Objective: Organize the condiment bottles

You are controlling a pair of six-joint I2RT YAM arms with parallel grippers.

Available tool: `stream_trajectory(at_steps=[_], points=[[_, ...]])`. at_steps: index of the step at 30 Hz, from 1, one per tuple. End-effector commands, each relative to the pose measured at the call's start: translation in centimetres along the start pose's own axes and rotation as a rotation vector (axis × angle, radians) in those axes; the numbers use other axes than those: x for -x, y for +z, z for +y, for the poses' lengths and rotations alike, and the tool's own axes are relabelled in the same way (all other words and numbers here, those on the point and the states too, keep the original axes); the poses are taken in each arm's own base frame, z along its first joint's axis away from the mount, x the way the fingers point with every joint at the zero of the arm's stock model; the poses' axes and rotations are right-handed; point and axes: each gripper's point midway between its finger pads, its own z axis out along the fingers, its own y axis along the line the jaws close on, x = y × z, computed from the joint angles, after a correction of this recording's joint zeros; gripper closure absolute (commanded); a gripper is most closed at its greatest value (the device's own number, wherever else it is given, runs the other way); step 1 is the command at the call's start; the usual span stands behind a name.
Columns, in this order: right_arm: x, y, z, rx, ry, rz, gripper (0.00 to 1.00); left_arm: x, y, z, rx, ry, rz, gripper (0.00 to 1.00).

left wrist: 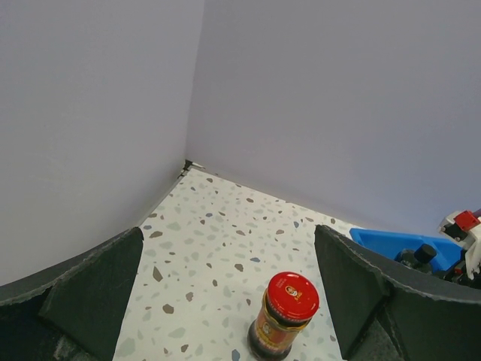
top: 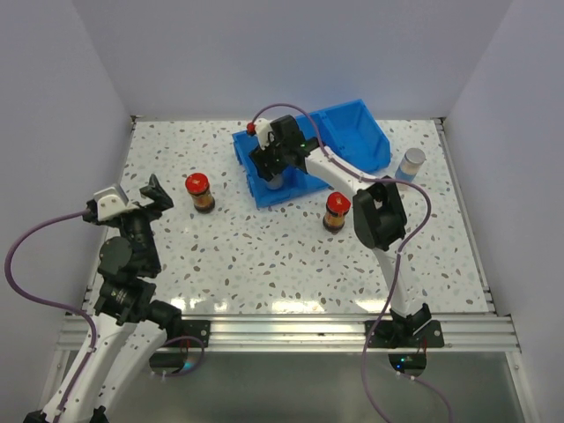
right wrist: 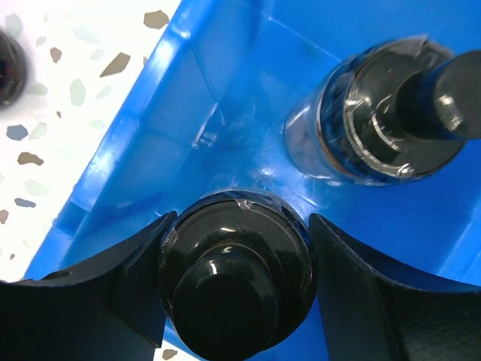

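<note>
A black-capped clear jar (right wrist: 237, 282) stands in the left compartment of the blue bin (right wrist: 173, 128), and my right gripper (right wrist: 240, 226) is shut on it, a finger pressed on each side. A second black-capped jar (right wrist: 391, 113) stands just behind it in the same compartment. In the top view the right gripper (top: 271, 167) reaches down into the bin (top: 352, 132). One red-capped jar (top: 200, 191) stands on the table just right of my open left gripper (top: 160, 196). Through the left wrist camera that jar (left wrist: 284, 316) is ahead of the gripper (left wrist: 228, 241), slightly right. Another red-capped jar (top: 337, 211) stands in front of the bin.
A silver-capped clear jar (top: 411, 164) stands on the table right of the bin, near the right wall. The bin's right compartments show nothing inside from above. Pale walls close the speckled table (top: 264, 256) on three sides.
</note>
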Motion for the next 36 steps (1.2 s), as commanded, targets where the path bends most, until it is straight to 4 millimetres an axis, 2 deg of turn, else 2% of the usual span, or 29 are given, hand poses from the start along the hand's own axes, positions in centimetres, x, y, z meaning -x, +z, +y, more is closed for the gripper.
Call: stream_trajectory(at_steps=[1,7,10,13,14,16,17,20,21,23,26,27,29,30,31,32,33,34,35,36], points=[[3.2,-1.2,-0.6,-0.024,-0.027,-0.11,0.46,0.4,0.2,-0.3,-0.01,0.0,-0.007,0.0],[3.4,-1.8,-0.5,-0.026,-0.031,-0.114,0.15,0.0,0.3,-0.6,-0.019,0.008,0.005,0.0],[3.8,-2.4,-0.5,-0.027,-0.032,-0.12,0.11,-0.4,0.5,-0.8,-0.026,0.016,0.017,0.0],[4.8,-3.9,-0.5,-0.03,-0.04,-0.14,0.1,-0.7,0.6,-1.0,-0.027,0.025,0.028,0.0],[5.9,-5.1,-0.5,-0.032,-0.046,-0.164,0.09,-0.8,0.7,-1.0,-0.029,0.027,0.03,0.0],[6.4,-6.4,0.0,-0.014,-0.052,-0.176,0.09,-1.1,0.8,-1.2,-0.032,0.035,0.039,0.0],[7.7,-8.3,0.2,-0.011,-0.065,-0.207,0.09,-1.5,0.9,-1.3,-0.034,0.043,0.048,0.0],[8.0,-10.9,1.3,0.032,-0.092,-0.216,0.08,-2.0,1.2,-1.8,-0.052,0.053,0.066,0.0],[8.1,-12.7,1.9,0.046,-0.102,-0.211,0.08,-2.4,1.2,-2.1,-0.065,0.061,0.075,0.0],[7.9,-14.4,2.8,0.09,-0.122,-0.202,0.08,-2.8,1.3,-2.8,-0.097,0.067,0.092,0.0],[6.4,-18.0,4.8,0.158,-0.144,-0.183,0.08,-3.8,1.4,-3.9,-0.141,0.06,0.122,0.0],[5.3,-19.9,5.4,0.167,-0.15,-0.179,0.08,-4.2,1.5,-4.3,-0.157,0.059,0.133,0.0],[4.1,-21.5,5.9,0.168,-0.185,-0.179,0.08,-5.1,1.8,-4.9,-0.167,0.067,0.176,0.0],[2.1,-21.9,6.1,0.166,-0.189,-0.143,0.07,-5.6,1.9,-5.4,-0.182,0.07,0.194,0.0],[2.3,-24.3,6.1,0.134,-0.214,-0.18,0.05,-6.1,2.0,-5.7,-0.187,0.063,0.216,0.0],[1.7,-25.3,5.5,0.092,-0.238,-0.182,0.05,-7.0,2.3,-6.1,-0.189,0.073,0.257,0.0],[-0.3,-25.2,5.5,0.081,-0.234,-0.153,0.04,-7.5,2.4,-6.7,-0.209,0.069,0.282,0.0],[-0.2,-27.4,5.4,0.051,-0.241,-0.199,0.03,-7.6,2.6,-7.2,-0.219,0.048,0.297,0.0],[-1.1,-28.1,4.6,0.028,-0.225,-0.2,0.03,-9.0,2.7,-7.3,-0.215,0.071,0.363,0.0],[-3.0,-27.9,4.5,0.037,-0.205,-0.183,0.03,-9.5,2.6,-8.0,-0.247,0.062,0.395,0.0]])
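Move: The right hand holds a black-capped bottle right over its place in the near end of the box's left compartment, the floor roughly 8 cm below. The other black-capped bottle stands about 8 cm ahead of this hand and 1 cm left; the right red-capped bottle is some 13 cm back and 19 cm right. From the left hand the left red-capped bottle lies about 17 cm ahead, 5 cm right and 29 cm below. Down a last 1.5 cm goes the right hand to set the bottle on the compartment floor; its fingers open and let go, then it rises clear by nearly 20 cm and sweeps back and to the right, away from the box. Meanwhile the left hand, fingers wide open, speeds up forward, down and right towards the left red-capped bottle, about 7 cm forward, its wrist tipping down and turning clockwise. ##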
